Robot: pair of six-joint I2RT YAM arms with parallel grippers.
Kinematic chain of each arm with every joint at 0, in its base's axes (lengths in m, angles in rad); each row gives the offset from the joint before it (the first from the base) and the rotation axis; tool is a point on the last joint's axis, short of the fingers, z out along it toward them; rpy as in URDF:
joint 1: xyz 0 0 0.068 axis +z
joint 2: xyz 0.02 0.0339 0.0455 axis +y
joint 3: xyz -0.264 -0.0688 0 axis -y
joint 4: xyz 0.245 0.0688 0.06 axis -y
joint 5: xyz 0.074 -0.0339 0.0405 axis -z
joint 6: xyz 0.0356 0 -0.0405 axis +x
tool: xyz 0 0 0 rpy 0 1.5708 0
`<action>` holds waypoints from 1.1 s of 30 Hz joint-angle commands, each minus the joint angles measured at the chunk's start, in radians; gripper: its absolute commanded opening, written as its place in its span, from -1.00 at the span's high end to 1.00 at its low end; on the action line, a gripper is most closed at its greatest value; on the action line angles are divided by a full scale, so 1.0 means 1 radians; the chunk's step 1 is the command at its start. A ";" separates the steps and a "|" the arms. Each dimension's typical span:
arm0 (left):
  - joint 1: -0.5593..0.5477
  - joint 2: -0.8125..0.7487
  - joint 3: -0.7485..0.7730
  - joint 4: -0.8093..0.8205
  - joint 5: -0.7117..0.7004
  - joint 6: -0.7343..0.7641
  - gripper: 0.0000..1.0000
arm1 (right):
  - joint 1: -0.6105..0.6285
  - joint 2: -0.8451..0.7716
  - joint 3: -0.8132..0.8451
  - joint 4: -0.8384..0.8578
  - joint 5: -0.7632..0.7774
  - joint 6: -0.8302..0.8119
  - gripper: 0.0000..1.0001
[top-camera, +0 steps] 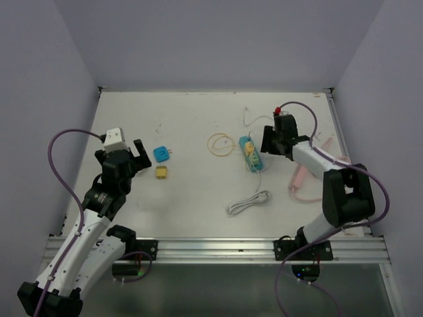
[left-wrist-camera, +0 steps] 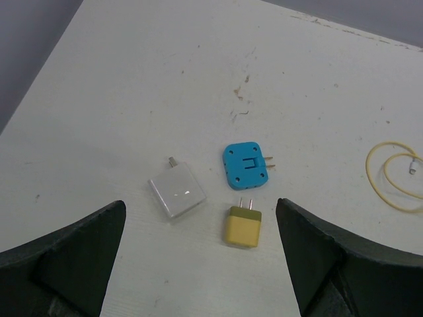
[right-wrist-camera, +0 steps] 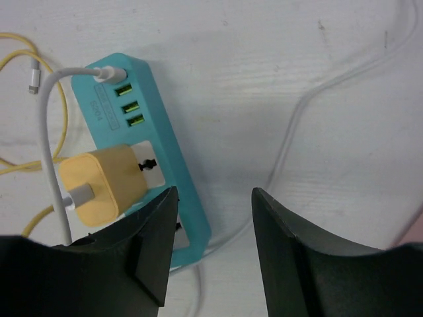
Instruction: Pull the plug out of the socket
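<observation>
The socket is a teal power strip (right-wrist-camera: 168,142) lying on the white table (top-camera: 192,119). A yellow plug (right-wrist-camera: 106,185) sits in one of its outlets, with a yellow cable running from its face. A white cable (right-wrist-camera: 49,132) goes into a USB port. My right gripper (right-wrist-camera: 213,195) is open, just to the right of the plug and over the strip's right edge, with that edge and some table showing between its fingers. In the top view the right gripper (top-camera: 266,142) is beside the strip (top-camera: 250,154). My left gripper (left-wrist-camera: 200,205) is wide open, far from the strip.
Below the left gripper lie a loose yellow adapter (left-wrist-camera: 243,226), a blue adapter (left-wrist-camera: 246,166) and a white adapter (left-wrist-camera: 177,193). A yellow cable loop (top-camera: 220,144) lies left of the strip, a coiled white cable (top-camera: 249,203) in front of it, and a pink object (top-camera: 297,178) to its right.
</observation>
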 commanded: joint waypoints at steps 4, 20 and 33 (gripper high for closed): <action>0.008 0.002 -0.007 0.055 0.040 0.038 -0.99 | 0.005 0.172 0.157 -0.017 -0.171 -0.109 -0.01; 0.008 0.039 -0.018 0.097 0.174 0.069 -0.99 | 0.136 0.234 0.072 0.017 -0.469 -0.242 0.06; 0.008 0.068 -0.021 0.117 0.267 0.083 -0.99 | 0.153 -0.111 -0.043 -0.009 -0.173 -0.136 0.00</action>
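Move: From the right hand, the plug-loaded blue power strip lies about 8 cm left and roughly level in reach, its middle some 5 cm lower. The yellow cable coil is about 21 cm left and 1 cm farther out; the white cable bundle, 9 cm left and 20 cm back. The pink strip sits around 10 cm right, 11 cm back. From the left hand, the blue power strip is about 47 cm right, 9 cm ahead and 18 cm below. Forward and down a little first, the right hand then sweeps left and back low across the blue power strip's starting place, turning some 30 degrees counter-clockwise, before easing back right and up; it ends about 10 cm left and 5 cm back, fingers still half open. The left hand drifts right towards the power strip, turning slightly clockwise, wide open. ##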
